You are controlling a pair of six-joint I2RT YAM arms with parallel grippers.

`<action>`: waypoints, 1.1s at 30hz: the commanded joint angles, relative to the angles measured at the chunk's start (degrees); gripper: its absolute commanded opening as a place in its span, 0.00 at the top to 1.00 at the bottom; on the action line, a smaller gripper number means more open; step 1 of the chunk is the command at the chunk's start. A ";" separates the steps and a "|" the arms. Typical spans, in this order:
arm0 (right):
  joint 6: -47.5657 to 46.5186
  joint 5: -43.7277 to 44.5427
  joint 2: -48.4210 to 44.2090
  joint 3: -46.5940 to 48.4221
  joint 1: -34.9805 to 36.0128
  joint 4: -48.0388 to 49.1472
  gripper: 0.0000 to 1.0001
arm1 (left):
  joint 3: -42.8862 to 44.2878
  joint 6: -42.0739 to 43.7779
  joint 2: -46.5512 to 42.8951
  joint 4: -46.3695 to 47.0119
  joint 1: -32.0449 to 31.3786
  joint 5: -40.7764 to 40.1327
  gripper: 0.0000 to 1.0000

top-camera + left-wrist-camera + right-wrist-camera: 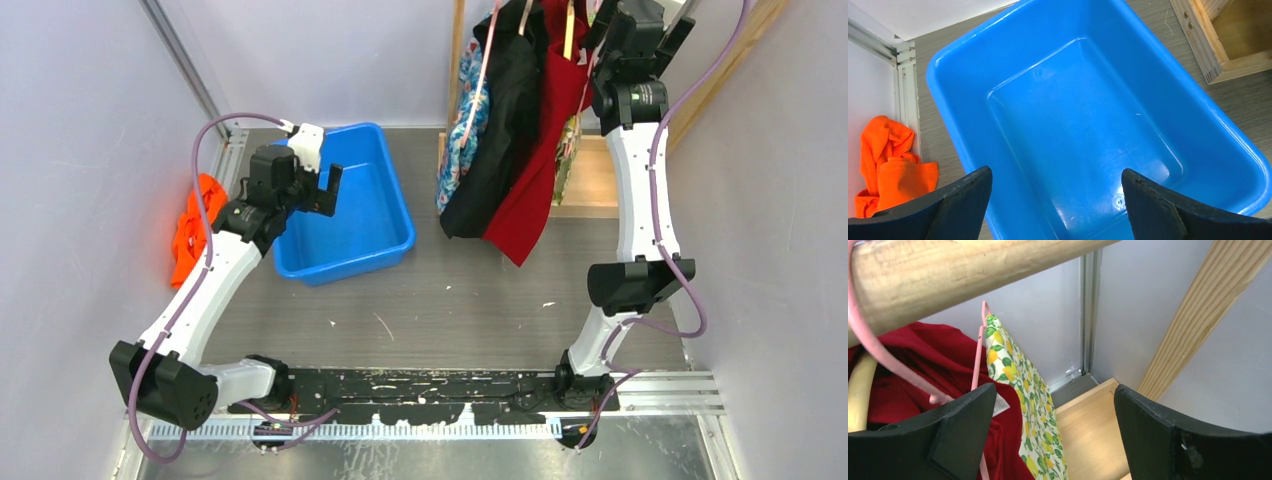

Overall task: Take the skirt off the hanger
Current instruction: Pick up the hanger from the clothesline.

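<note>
Several garments hang from a wooden rod at the back right. The lemon-print one, which I take for the skirt, hangs on a pink hanger at the right end of the row, beside a red garment. My right gripper is raised just under the rod, open, its left finger in front of the red cloth and the skirt's edge between the fingers, untouched. Over the blue bin my left gripper hovers open, holding nothing.
The rack also carries a black garment and a blue floral one. Its wooden base and slanted upright stand close to the right gripper. An orange cloth lies against the left wall beside the bin.
</note>
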 commanded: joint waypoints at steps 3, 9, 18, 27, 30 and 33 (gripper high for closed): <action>1.15 1.39 2.35 4.24 -0.02 5.03 0.08 | 0.72 1.61 -0.35 3.21 -0.29 -1.16 0.01; 1.63 2.25 2.69 3.96 0.19 6.18 0.08 | 0.41 1.68 0.23 3.13 -0.22 -1.11 0.01; 4.89 -1.32 -5.21 -3.04 0.37 2.19 0.07 | -1.53 0.90 -0.37 3.10 -0.22 -0.21 0.01; 6.98 -4.96 -15.71 -9.77 0.33 -4.60 0.07 | -5.53 -0.84 -2.13 2.67 -0.24 1.25 0.01; 6.49 -5.17 -16.35 -9.85 0.34 -5.13 0.07 | -6.21 -1.47 -2.47 2.77 -0.36 2.07 0.01; 6.08 -6.02 -15.60 -9.63 0.30 -4.75 0.07 | -6.18 -2.03 -2.76 2.73 -0.35 2.43 0.01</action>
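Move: The pink hanger with the lemon skirt hangs about 6 cm to the right hand's left, nearly level with it front to back and some 2 cm higher. The rod crosses about 3 cm back and 7 cm above this hand; the yellow hanger is roughly 10 cm left, 3 cm farther out and 3 cm higher. From the left hand, the pink hanger lies about 41 cm right, 14 cm ahead and 25 cm up. The open right hand, its left finger against the pink hanger by the neck, first eases about 1.5 cm farther forward beneath the rod, then draws straight back some 10 cm from under it, rising about 4 cm late in the retreat, so that the finger comes free of the hanger and the hand ends on the near side of the rod. Meanwhile the empty left hand, also open, sinks about 5 cm over the blue bin with its fingers tipping slightly down. ##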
